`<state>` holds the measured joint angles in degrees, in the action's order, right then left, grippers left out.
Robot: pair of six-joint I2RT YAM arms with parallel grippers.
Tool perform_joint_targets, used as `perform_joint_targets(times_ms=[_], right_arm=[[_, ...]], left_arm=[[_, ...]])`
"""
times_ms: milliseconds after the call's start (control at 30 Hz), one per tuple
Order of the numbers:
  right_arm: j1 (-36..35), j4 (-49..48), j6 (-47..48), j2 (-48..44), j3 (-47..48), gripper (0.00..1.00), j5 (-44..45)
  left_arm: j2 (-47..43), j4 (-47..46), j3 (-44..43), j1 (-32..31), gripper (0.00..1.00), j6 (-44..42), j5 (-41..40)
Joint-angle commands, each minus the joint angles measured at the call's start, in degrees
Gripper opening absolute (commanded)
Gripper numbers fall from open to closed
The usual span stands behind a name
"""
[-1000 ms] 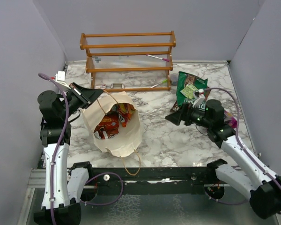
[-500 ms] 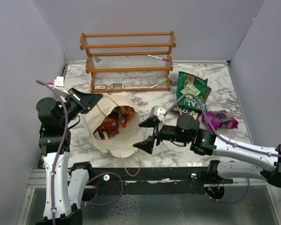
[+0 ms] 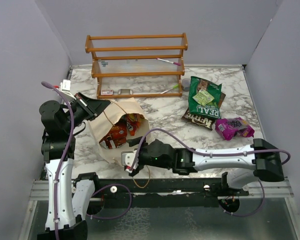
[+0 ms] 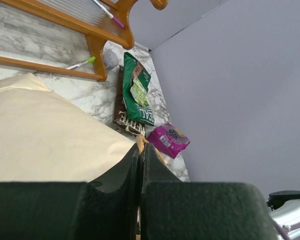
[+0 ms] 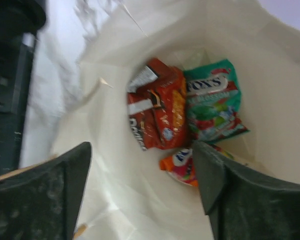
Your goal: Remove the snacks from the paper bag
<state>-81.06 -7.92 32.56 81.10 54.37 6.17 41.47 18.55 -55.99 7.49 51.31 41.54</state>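
The paper bag (image 3: 140,150) lies on the marble with its mouth open. My left gripper (image 3: 97,106) is shut on the bag's tan cord handle (image 4: 139,142) at the far rim and holds it up. My right gripper (image 5: 140,150) is open at the near rim and looks into the bag (image 5: 115,190), with nothing between its fingers. Inside lie an orange-red packet (image 5: 157,112), a teal packet (image 5: 212,100) and a small orange one (image 5: 179,165). Out on the table at the right are a green packet (image 3: 205,92), a brown one (image 3: 196,119) and a purple-magenta one (image 3: 234,127).
A wooden rack (image 3: 136,62) with pens and small items stands at the back. Grey walls close in the left, right and far sides. My right arm (image 3: 215,155) stretches low across the near part of the table.
My right arm has swung from the packets on the right across to the bag's mouth, its gripper now looking inside. The left gripper has kept its hold on the handle.
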Motion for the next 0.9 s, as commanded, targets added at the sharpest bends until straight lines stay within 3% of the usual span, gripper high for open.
perform_joint_targets(times_ms=[0,433,567,867], right_arm=[[0.2,-7.6,9.9,5.9,2.4,0.77,8.7],[6.5,-7.7,13.5,19.6,8.5,0.62,1.7],[8.7,-3.5,12.6,23.8,12.9,0.5,-1.1],[10.2,-2.7,13.0,31.1,16.6,0.54,-2.2]], left_arm=[[-1.2,-0.3,-0.4,-0.1,0.0,-2.5,2.3],[-2.5,2.3,0.3,-0.1,0.0,-4.7,1.8],[-1.8,2.6,-1.0,0.0,0.0,-4.6,2.0],[-1.0,2.1,-3.4,-0.5,0.0,-3.4,2.4]])
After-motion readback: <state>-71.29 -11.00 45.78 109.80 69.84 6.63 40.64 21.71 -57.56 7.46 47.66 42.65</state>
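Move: Inside the paper bag, the red snack packets lie roughly 12 cm ahead of the right hand, 9 cm to its left and 14 cm below it. The teal packet is some 6 cm beyond them and about level sideways. The colourful packet is about 5 cm farther out than the red ones and 4 cm to their right, at a similar depth. From the left hand, the red packets are about 30 cm below, 3 cm back and level sideways. Reaching into the open mouth of the bag, the right hand travels about 11 cm forward, 10 cm down and 6 cm left towards the red packets. Its fingers tip some 15 degrees steeper and narrow from nearly wide open to about half. The left hand keeps its pinch on the bag's handle, holding the mouth open with barely any shift. ##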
